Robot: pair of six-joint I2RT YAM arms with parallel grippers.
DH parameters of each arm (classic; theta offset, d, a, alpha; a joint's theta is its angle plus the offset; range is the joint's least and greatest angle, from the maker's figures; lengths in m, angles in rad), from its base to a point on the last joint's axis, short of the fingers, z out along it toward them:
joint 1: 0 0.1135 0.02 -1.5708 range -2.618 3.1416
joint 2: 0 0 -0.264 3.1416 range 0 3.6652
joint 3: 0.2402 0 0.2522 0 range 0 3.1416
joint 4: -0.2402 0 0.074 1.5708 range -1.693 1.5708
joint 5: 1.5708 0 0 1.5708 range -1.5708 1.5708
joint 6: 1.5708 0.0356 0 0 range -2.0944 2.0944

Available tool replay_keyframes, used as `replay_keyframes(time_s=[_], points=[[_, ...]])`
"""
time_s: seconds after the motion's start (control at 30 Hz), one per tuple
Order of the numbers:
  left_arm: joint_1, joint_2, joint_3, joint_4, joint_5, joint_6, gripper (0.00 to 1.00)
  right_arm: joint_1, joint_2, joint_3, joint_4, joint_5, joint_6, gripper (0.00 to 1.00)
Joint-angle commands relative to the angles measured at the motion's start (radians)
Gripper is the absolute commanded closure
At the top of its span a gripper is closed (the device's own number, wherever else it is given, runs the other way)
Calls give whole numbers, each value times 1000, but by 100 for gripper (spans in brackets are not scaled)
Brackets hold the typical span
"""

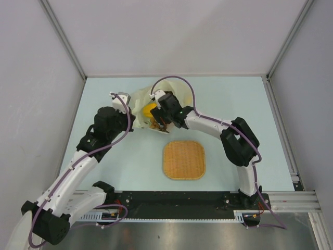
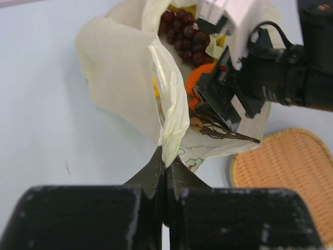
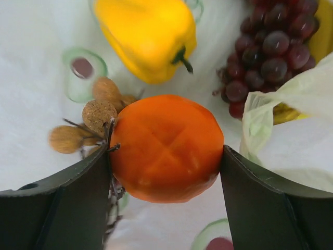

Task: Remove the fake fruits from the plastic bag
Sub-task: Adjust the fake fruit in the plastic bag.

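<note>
The plastic bag [image 1: 171, 88] lies open at the table's far middle. My left gripper [image 2: 166, 164] is shut on a bunched edge of the bag [image 2: 119, 78], holding it up. Inside the bag, my right gripper [image 3: 166, 156] is shut on the orange [image 3: 166, 146], with one finger against each side of it. Beyond the orange lie the yellow pepper [image 3: 145, 36], the dark grapes [image 3: 270, 52] and the brown nut-like cluster [image 3: 99, 112]. In the left wrist view the orange [image 2: 196, 78] shows between the right gripper's fingers, with the grapes [image 2: 184, 34] behind it.
A square woven orange mat [image 1: 184, 159] lies on the pale blue table [image 1: 234, 104], nearer than the bag and just right of it. A fold of bag film [image 3: 291, 120] hangs beside the right finger. Grey walls enclose the table on three sides.
</note>
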Motion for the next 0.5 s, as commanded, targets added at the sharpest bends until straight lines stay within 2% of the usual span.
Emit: replay_keyframes(time_s=[0.0,0.1,0.23,0.33,0.47], points=[[-1,-40,-61,-45,92,-10,100,-15,39,-13,79,42,-59,46],[0,-49,-121,-77,118,9,100,-20,68,3,88,53,-79,41],[3,-29,-175,-54,141,29,100,-35,50,4,64,31,-53,9],[4,-21,-207,1,136,32,100,-72,-14,10,7,-53,16,0],[15,1,-217,27,138,30,99,-155,-80,0,-62,-239,150,0]])
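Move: The orange fruit is already between the right fingers, with its spot on the bag floor some 7 cm below that hand. The longans lie about 5 cm to the left of the hand and level with it, the yellow pepper about 6 cm ahead and 6 cm left, and the grapes roughly 10 cm ahead and 1 cm right, all some 5 cm lower. From the left hand, which already pinches the bag's left rim, the orange fruit lies about 8 cm ahead, 12 cm right and 13 cm down. Down goes the right hand, about 4 cm, with the orange fruit to the bag floor beside the longans; it then spreads its fingers to let go, easing a couple of centimetres rightward in all. The left hand keeps its pinch on the bag rim and sinks about 10 cm while drawing back 4 cm, tipping some 15 degrees nose-down. ##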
